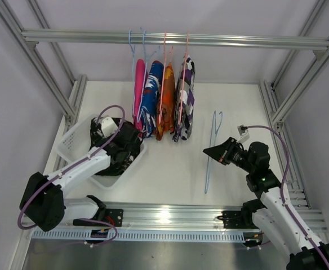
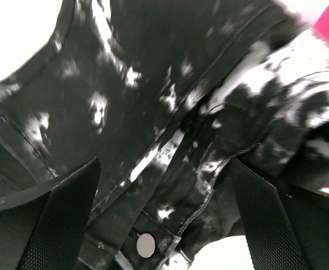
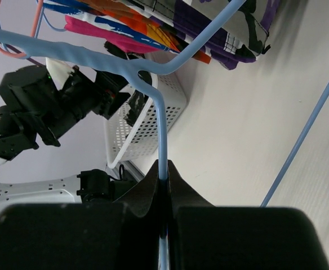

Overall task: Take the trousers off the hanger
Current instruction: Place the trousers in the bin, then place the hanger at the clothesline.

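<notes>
Black trousers with white specks point(image 2: 153, 84) lie in the white basket point(image 1: 69, 140) at the left. My left gripper point(image 2: 164, 225) hovers right over them, open, its fingers point(image 2: 63, 219) wide on either side of the waistband and its metal button. My right gripper point(image 3: 163, 169) is shut on the wire of an empty light-blue hanger point(image 1: 212, 146) that hangs over the table right of centre. On hangers from the rail hang pink trousers point(image 1: 138, 90), blue-white-red patterned ones point(image 1: 151, 95), orange ones point(image 1: 168, 98) and dark purple-white patterned ones point(image 1: 185, 98).
The aluminium rail point(image 1: 238, 40) crosses the back of the frame, with frame posts on both sides. The basket point(image 3: 153, 121) stands close to the hanging garments. The white table point(image 1: 170, 169) lies between the two arms.
</notes>
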### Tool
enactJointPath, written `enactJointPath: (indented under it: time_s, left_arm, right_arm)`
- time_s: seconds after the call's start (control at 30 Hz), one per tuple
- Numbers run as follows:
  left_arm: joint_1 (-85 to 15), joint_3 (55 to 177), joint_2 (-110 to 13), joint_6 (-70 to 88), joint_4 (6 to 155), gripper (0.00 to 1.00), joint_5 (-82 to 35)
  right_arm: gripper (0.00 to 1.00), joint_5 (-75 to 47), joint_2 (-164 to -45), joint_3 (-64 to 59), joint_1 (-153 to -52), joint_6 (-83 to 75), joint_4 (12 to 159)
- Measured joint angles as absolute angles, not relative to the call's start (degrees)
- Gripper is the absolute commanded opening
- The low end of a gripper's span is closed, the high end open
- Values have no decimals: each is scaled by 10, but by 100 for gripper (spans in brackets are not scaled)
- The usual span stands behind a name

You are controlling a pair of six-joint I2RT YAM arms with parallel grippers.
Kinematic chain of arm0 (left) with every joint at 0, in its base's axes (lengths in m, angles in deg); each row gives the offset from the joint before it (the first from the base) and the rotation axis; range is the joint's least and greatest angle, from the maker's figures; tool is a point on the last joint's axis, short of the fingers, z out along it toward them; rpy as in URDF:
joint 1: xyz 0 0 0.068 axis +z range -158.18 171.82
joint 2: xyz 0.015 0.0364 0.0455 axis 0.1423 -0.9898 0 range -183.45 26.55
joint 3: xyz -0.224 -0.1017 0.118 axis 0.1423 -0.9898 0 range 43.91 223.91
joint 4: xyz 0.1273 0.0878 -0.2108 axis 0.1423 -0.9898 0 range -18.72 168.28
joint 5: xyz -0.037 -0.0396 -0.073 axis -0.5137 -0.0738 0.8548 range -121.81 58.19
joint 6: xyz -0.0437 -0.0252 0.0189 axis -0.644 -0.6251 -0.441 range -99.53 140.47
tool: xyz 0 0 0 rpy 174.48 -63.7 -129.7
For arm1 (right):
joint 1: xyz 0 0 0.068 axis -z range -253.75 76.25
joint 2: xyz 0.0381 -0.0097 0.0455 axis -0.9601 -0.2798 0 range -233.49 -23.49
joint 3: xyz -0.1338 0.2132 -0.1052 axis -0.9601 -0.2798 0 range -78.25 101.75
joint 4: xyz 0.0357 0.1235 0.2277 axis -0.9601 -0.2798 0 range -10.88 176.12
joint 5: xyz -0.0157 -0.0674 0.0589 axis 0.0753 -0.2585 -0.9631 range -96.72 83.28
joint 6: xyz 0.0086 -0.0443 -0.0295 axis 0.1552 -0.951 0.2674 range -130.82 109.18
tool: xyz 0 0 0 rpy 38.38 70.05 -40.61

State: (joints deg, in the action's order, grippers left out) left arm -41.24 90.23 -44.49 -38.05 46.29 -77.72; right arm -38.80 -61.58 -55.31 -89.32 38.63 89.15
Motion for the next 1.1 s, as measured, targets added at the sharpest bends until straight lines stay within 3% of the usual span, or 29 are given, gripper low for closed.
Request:
enactJointPath:
  time_s: [0.5, 1.1]
  left_arm:
    - [-412, 853, -466, -438, 457, 100, -740]
    - [-413, 1008, -229, -213, 452, 99, -676]
  right_arm:
    - [0, -410, -628, -553, -873, 384, 893]
    - [0, -410, -618, -540, -880, 357, 842]
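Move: The black trousers lie heaped in the bin, their middle about 7 cm below the open left hand and some 5 cm back, with almost no sideways offset. The bin's middle is around 6 cm back and 6 cm left of that hand, 8 cm lower. The pink trousers hang about 5 cm ahead, 9 cm to its right and 9 cm higher. From the right hand the black trousers are some 36 cm left, 3 cm ahead and 15 cm down. Over the black trousers in the bin the left hand first sinks about 5 cm, easing back a little as it goes, its fingers wide open. It pauses low down, then turns round and climbs fast, some 20 cm, up and away from the heap, drifting slightly right while the fingertips tilt up about 25 degrees and swing clockwise. The fingers stay open throughout. ##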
